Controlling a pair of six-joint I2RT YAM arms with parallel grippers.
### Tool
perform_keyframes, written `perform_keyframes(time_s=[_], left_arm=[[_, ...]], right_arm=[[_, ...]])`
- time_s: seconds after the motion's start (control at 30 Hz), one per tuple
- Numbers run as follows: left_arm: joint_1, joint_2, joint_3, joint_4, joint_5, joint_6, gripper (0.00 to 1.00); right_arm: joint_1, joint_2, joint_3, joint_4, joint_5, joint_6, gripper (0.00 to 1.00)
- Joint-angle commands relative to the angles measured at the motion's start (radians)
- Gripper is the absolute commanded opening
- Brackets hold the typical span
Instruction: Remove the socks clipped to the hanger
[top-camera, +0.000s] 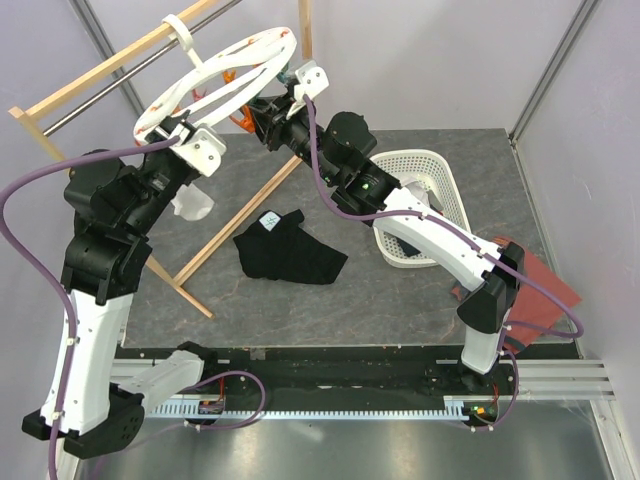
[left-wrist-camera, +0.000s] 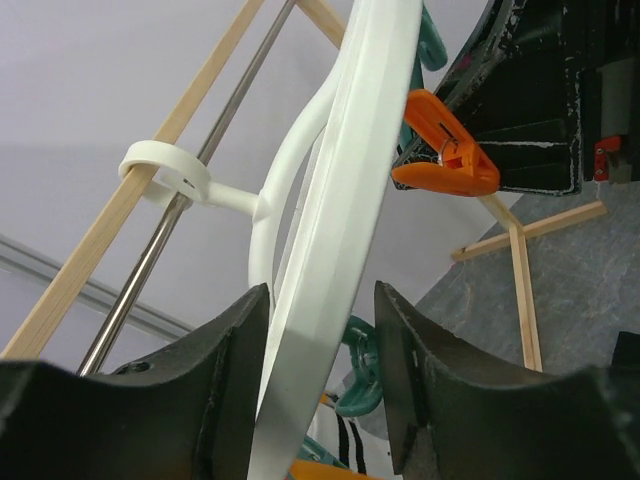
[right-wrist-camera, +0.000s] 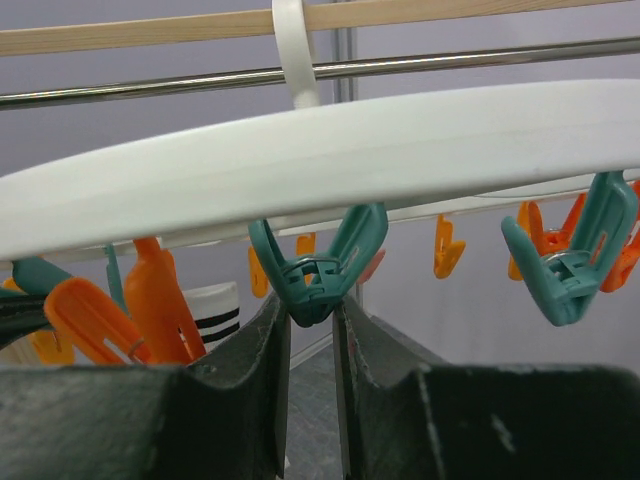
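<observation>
The round white hanger (top-camera: 163, 101) hangs by its hook from the rail of a wooden frame. My left gripper (top-camera: 195, 145) straddles its near-left rim (left-wrist-camera: 350, 150); in the left wrist view the jaws (left-wrist-camera: 322, 290) stand open, with a gap on the right side. My right gripper (top-camera: 283, 88) is at the ring's right side, shut on the lower tip of a teal peg (right-wrist-camera: 315, 275) under the rim (right-wrist-camera: 350, 160). A white sock with black stripes (right-wrist-camera: 212, 312) hangs clipped further round the ring, and it also shows below the left jaws (left-wrist-camera: 345, 445). The white sock (top-camera: 192, 205) dangles beneath the left gripper.
Orange pegs (right-wrist-camera: 165, 300) and teal pegs (right-wrist-camera: 570, 260) fringe the ring. The wooden frame's legs (top-camera: 245, 215) cross the table. A black garment (top-camera: 290, 250) lies on the grey tabletop. A white basket (top-camera: 435, 170) stands at the right, and a red-brown shirt (top-camera: 535, 280) lies beside it.
</observation>
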Motion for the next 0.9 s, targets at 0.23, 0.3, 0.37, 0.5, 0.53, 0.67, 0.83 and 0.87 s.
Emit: perform_keyframes(time_s=[0.23,0.3,0.37,0.5,0.53,0.67,0.83,0.87], left_arm=[[-0.002,0.004,0.054,-0.005,0.02,0.036,0.16],[-0.002,0.004,0.05,-0.004,0.016,0.044,0.14],[-0.002,0.002,0.051,-0.004,0.014,0.042,0.13],[-0.001,0.007,0.057,-0.004,0.011,0.037,0.13],[-0.002,0.008,0.059,-0.004,0.01,0.039,0.13],[-0.002,0.005,0.062,-0.002,0.008,0.04,0.13],[-0.001,0.008,0.062,-0.004,0.0,0.039,0.13],[-0.002,0.008,0.059,-0.002,-0.001,0.04,0.13]], right_arm=[[0.0,-0.044,-0.015,0.049,-0.028,0.018,0.52],[0.0,-0.05,-0.026,0.049,-0.024,0.025,0.57],[0.0,-0.058,-0.041,0.042,-0.024,0.041,0.66],[0.006,-0.133,-0.214,0.156,0.021,0.13,0.79],[0.01,-0.142,-0.284,0.214,0.044,0.147,0.79],[0.026,-0.147,-0.349,0.241,0.088,0.155,0.78],[0.087,-0.095,-0.412,0.334,0.148,0.153,0.76],[0.102,-0.061,-0.412,0.347,0.159,0.132,0.75]])
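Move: The hanger's near rim runs between the left hand's open fingers, right at the fingertips. A teal clip on the same rim is already pinched by the right hand, about 1 cm above its fingertips. From the right hand, an orange clip sits some 3 cm back and 4 cm left, another teal clip about 6 cm ahead and 4 cm right, and the white striped sock hangs roughly 3 cm ahead, 12 cm left and 10 cm lower. The hanger's rim is pinched by the left fingers, which close on it while that hand stays almost in place. The teal clip is then let go as the right fingers spread wide; the right hand next sinks about 8 cm, drifting slightly back, away from the rim, its wrist tipping some 10 degrees. ##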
